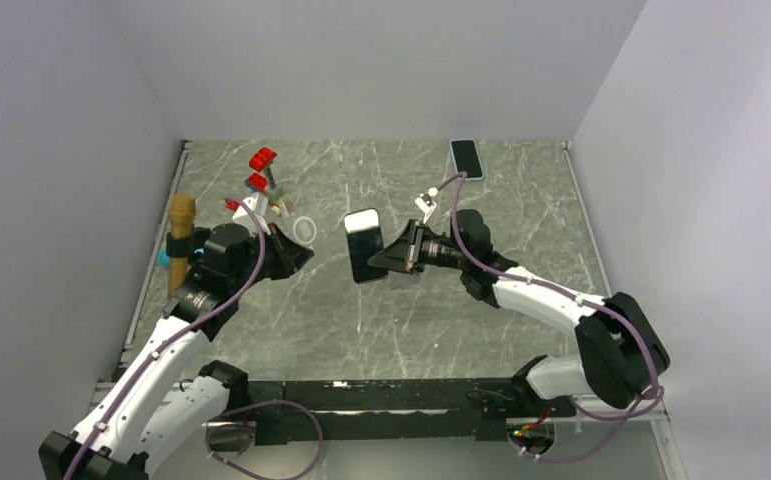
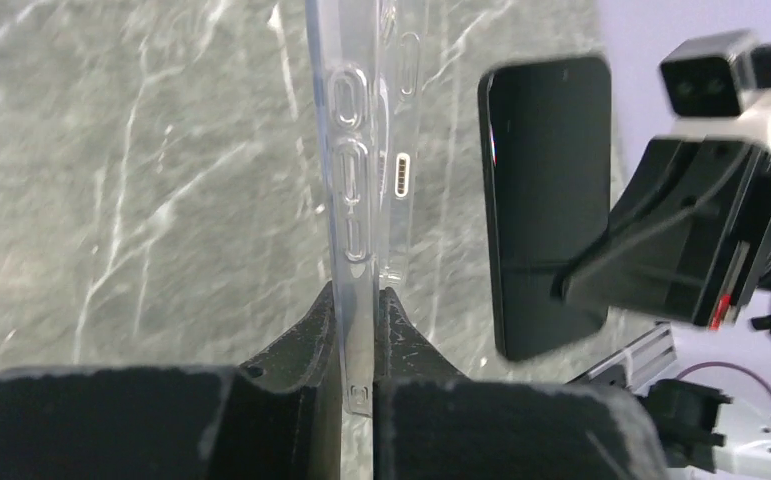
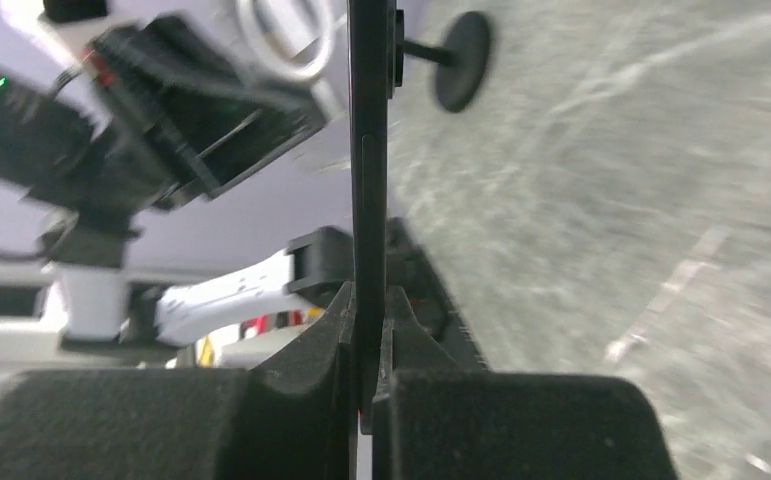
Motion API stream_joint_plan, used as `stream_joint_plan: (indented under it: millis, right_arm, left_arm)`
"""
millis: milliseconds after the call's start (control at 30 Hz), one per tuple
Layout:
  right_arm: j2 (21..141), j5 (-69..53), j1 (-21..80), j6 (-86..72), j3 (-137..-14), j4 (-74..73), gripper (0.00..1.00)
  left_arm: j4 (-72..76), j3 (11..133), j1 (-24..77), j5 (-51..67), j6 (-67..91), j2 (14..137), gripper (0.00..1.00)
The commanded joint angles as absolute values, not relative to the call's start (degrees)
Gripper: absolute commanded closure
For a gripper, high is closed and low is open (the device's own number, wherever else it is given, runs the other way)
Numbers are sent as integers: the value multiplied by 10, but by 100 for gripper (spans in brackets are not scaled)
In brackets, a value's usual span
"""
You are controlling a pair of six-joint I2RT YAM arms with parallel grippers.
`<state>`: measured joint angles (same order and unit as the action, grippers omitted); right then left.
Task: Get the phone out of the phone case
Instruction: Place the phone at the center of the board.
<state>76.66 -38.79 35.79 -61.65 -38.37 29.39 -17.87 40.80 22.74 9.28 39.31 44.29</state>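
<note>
A clear phone case (image 2: 356, 200) stands edge-on between my left gripper's (image 2: 358, 295) fingers, which are shut on its lower edge. In the top view its pale ring (image 1: 304, 229) shows just beyond the left gripper (image 1: 296, 252). The black phone (image 2: 546, 200) is apart from the case, to its right, held above the table. My right gripper (image 3: 369, 292) is shut on it, and the phone (image 3: 369, 150) runs edge-on straight up from the jaws. From above, the phone (image 1: 364, 245) hangs mid-table, with the right gripper (image 1: 386, 258) at its right side.
A second phone in a blue case (image 1: 467, 158) lies at the back of the marble table (image 1: 521, 210). Red pieces (image 1: 261, 160) and small parts sit at the back left. A brown cylinder (image 1: 181, 240) stands along the left edge. White walls close in three sides.
</note>
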Motion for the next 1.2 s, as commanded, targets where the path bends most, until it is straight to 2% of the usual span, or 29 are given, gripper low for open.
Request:
stream_joint_plan:
  millis: [0, 100, 233, 333, 567, 733, 867, 933, 1100, 1167]
  right_arm:
    - [788, -311, 299, -525, -426, 154, 100]
    - [875, -316, 261, -505, -481, 157, 100]
    - [1039, -324, 234, -488, -628, 137, 100]
    - [1180, -327, 232, -485, -786, 94, 100]
    - [1427, -335, 240, -533, -1145, 26, 100]
    - [1537, -333, 251, -530, -1318, -33, 100]
    - [1573, -339, 254, -540, -1350, -22, 98]
    - [1581, -334, 257, -529, -1360, -33, 93]
    - [1579, -306, 253, -495, -1377, -81, 70]
    - [1568, -273, 250, -468, -1384, -124, 57]
  left_arm:
    - [-262, 417, 229, 74, 346, 420, 100]
    - [-287, 408, 229, 86, 332, 394, 100]
    - [-317, 393, 229, 125, 323, 367, 100]
    - [-349, 390, 228, 147, 318, 351, 100]
    - [-366, 363, 229, 174, 332, 307, 100]
    - [-384, 365, 229, 182, 329, 303, 100]
    - [-384, 360, 229, 188, 336, 302, 100]
    - [-383, 359, 229, 192, 339, 302, 100]
    - [-386, 361, 229, 194, 333, 313, 100]
    - [-375, 355, 229, 199, 336, 319, 100]
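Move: The phone is in my right hand. Its landing spot on the bare board lies about 34 cm ahead, 10 cm left and 20 cm below. The toy car stands some 20 cm left of that spot and 3 cm nearer; the other phone lies 35 cm to its right and 6 cm farther out. The clear case is 15 cm left and 6 cm ahead of my right hand. From my left hand the spot is 31 cm ahead, 3 cm right, 20 cm down. Keeping my pinch on the phone's edge, I swing my right hand fast and far forward, some 34 cm, sinking about 18 cm to the open board between toy car and other phone. It veers slightly right, then back left, fingers dipping and turning clockwise, and at the end they part. My left hand draws the clear case back about 9 cm and down, grip kept. ##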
